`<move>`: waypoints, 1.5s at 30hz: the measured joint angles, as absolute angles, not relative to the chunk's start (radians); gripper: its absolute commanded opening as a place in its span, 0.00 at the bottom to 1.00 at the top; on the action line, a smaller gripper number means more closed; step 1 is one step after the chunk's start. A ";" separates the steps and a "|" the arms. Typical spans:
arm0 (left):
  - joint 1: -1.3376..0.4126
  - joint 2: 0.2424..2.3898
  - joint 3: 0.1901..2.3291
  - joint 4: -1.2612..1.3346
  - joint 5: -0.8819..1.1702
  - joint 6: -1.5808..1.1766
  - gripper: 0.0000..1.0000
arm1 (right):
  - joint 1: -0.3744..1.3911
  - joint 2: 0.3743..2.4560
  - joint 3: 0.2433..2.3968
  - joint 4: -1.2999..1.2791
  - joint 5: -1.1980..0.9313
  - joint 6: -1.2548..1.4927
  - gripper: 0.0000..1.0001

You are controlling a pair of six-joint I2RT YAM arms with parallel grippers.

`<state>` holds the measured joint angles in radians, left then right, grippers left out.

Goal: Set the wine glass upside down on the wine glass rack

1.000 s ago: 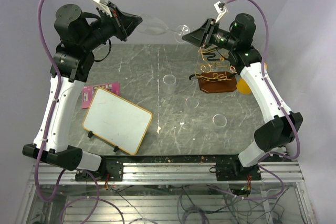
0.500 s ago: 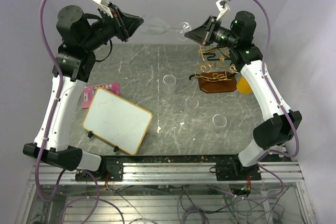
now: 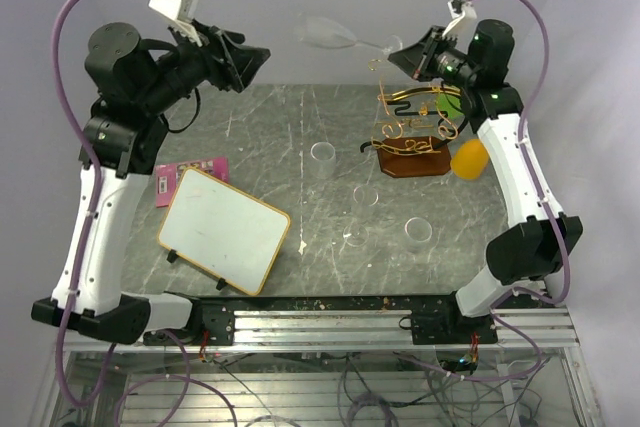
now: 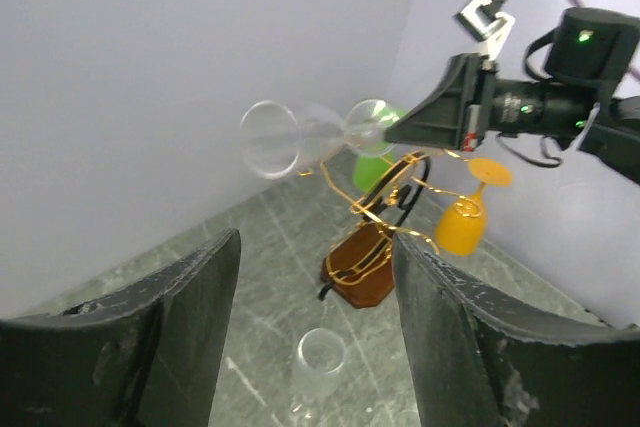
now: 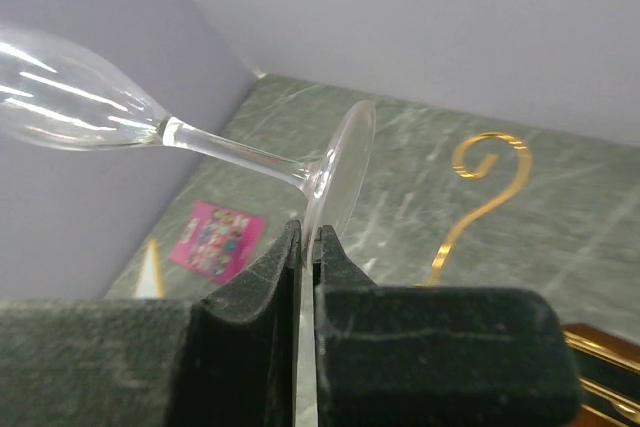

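A clear wine glass (image 3: 332,35) lies sideways in the air above the table's far edge, bowl to the left. My right gripper (image 3: 397,51) is shut on the rim of its foot (image 5: 340,172), and the stem (image 5: 235,151) runs off to the left. My left gripper (image 3: 256,55) is open and empty, well to the left of the bowl (image 4: 275,139). The wine glass rack (image 3: 408,125), gold and black wire on a brown wooden base (image 4: 362,269), stands just below the right gripper. An orange glass (image 3: 467,159) hangs upside down on its right side.
A framed whiteboard (image 3: 224,229) and a pink card (image 3: 190,177) lie at the left. Several small clear glasses (image 3: 322,153) stand on the grey marble table (image 3: 270,137) between board and rack. A green glass (image 4: 373,162) sits behind the rack.
My left gripper has opened, let go of the bowl and drawn back to the left. My right gripper, shut on the foot, has carried the glass to the right.
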<state>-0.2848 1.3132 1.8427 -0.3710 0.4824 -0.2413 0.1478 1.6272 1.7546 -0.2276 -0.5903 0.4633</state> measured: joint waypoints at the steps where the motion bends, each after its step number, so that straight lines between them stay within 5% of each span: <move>1: -0.283 1.300 1.843 -0.389 0.463 -0.223 0.76 | 0.138 1.623 1.757 -0.240 -0.573 0.447 0.00; 12: -0.282 1.161 1.764 -0.545 0.227 0.049 0.98 | 0.065 1.544 1.937 -0.371 -0.282 0.176 0.00; 25: -0.244 1.075 1.584 -0.653 0.199 0.249 0.98 | 0.060 1.546 2.145 -0.440 0.093 -0.194 0.00; 45: -0.164 1.221 1.652 -0.766 0.368 0.279 0.93 | 0.184 1.833 2.199 -0.333 0.596 -0.738 0.00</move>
<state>-0.1638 1.2209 1.6524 -0.7662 0.3679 0.2790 0.1844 1.8332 2.1986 -0.3332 0.5961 -0.7380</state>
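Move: The right hand already holds the clear wine glass by its foot, bowl out to the left, just above the rack's hooks. The rack's middle is about 11 cm to its right, practically level forward and some 24 cm down. The green goblet on it hangs about 18 cm right, 5 cm ahead, 19 cm down; the orange one 22 cm right, 8 cm back, 29 cm down. From the left hand, the rack is roughly 37 cm right, 15 ahead, 37 down. Keeping its pinch on the clear glass's foot, the right hand sweeps about 21 cm right, arching up over the rack and sinking partway again while reaching forward beyond its right side; the wrist turns clockwise and lowers its left side, tipping the bowl downward. The empty left hand opens wider and backs off to the left, then down some 14 cm. ##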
